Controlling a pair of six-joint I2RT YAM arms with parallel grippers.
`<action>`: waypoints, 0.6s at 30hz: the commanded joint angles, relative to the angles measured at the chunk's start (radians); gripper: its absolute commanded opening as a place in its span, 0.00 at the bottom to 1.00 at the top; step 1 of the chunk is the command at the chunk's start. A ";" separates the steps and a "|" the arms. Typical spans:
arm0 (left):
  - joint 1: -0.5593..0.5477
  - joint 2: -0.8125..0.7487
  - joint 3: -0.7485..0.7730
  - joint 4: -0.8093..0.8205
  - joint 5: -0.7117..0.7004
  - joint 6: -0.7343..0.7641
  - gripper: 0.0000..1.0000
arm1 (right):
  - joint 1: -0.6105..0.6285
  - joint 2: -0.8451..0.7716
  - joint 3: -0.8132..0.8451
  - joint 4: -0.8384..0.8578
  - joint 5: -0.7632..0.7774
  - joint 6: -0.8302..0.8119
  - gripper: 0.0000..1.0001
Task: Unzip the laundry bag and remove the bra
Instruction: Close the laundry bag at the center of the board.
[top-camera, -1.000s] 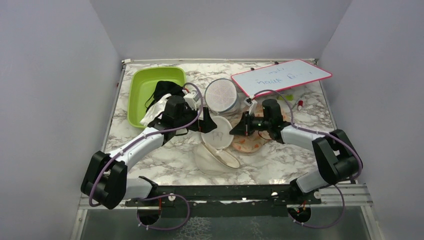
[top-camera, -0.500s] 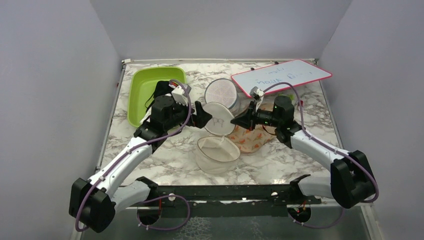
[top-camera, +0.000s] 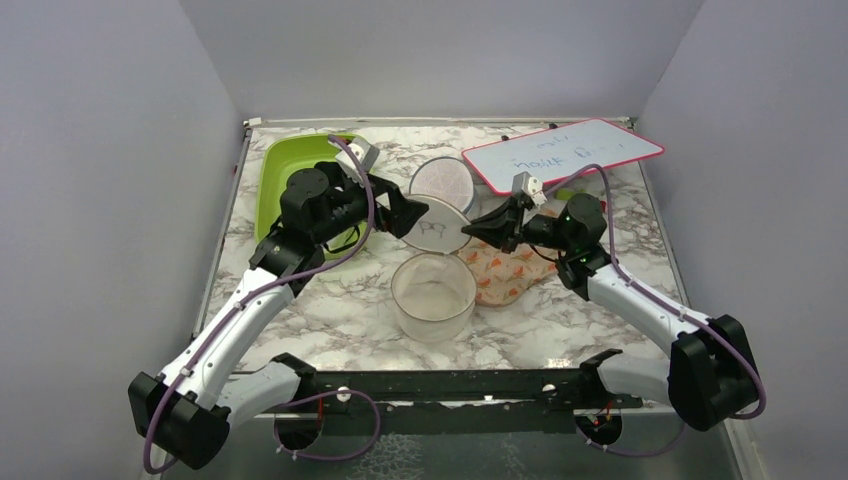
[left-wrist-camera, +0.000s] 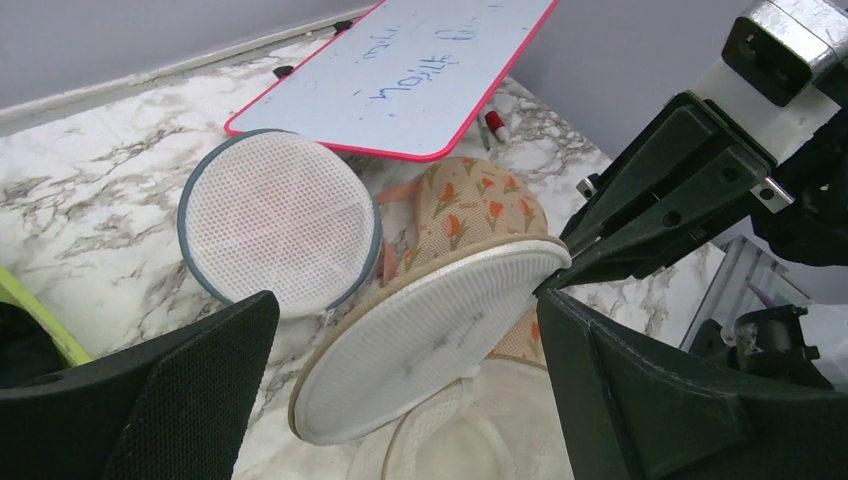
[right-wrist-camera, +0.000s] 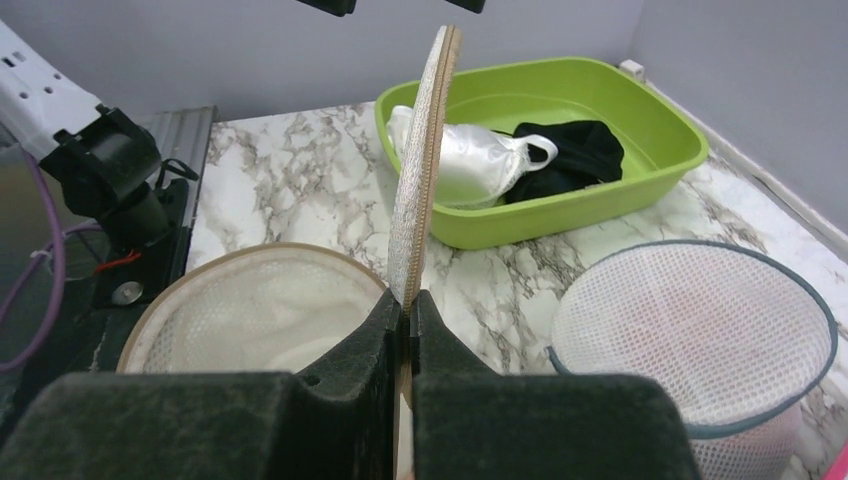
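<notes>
The laundry bag stands unzipped, and its open round body (top-camera: 432, 297) shows only white mesh inside (right-wrist-camera: 250, 310). Its cream lid (top-camera: 436, 224) with the small bra drawing is lifted above the body. My right gripper (top-camera: 470, 230) is shut on the lid's tan rim (right-wrist-camera: 425, 160), with the fingers pinching the edge (right-wrist-camera: 410, 310). My left gripper (top-camera: 405, 215) is wide open at the lid's left side, and the lid (left-wrist-camera: 440, 340) lies between its jaws untouched. The black bra (right-wrist-camera: 575, 150) lies in the green tub (right-wrist-camera: 650, 170), next to a white garment (right-wrist-camera: 460, 165).
The plain gridded white pod (top-camera: 443, 187) stands behind the bag. The orange floral pouch (top-camera: 510, 270) lies to its right under my right arm. A red-edged whiteboard (top-camera: 560, 152) lies at the back right. The green tub (top-camera: 285, 165) is at the back left.
Both grippers have risen and moved back. The right one has lifted the lid off the bag's body, which now stands round and open. The left gripper has drawn left of the lid.
</notes>
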 joint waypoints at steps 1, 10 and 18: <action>0.025 -0.018 -0.001 0.077 0.138 0.009 0.99 | -0.003 -0.004 0.003 0.107 -0.082 0.020 0.01; 0.069 0.039 -0.009 0.062 0.482 0.092 0.99 | -0.003 -0.053 -0.010 0.081 -0.120 0.077 0.01; 0.069 0.043 -0.026 -0.030 0.432 0.212 0.62 | -0.003 -0.038 0.036 -0.018 -0.079 0.119 0.01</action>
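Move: The lid of the open laundry bag, already pinched at its right rim by the right hand, has its middle about 4 cm right, 2 cm back and 7 cm below the wide-open left hand. From the left hand the bag's body is some 17 cm back and 22 cm down, 1 cm right; the blue-rimmed bag is 5 cm ahead, 5 cm right, 20 cm down. From the right hand the lid's middle is 6 cm left, 2 cm ahead and roughly level; the bag's body is 14 cm back, 8 cm left, 15 cm down. The right fingers keep their shut pinch on the lid's rim while that hand draws it back and up, about 2 to 3 cm each way. The left hand goes back some 4 cm and a little right to the lid's free left edge, rising slightly and then sinking as it turns about 20 degrees clockwise; its fingers come to straddle the edge and begin to close, contact not yet clear. ##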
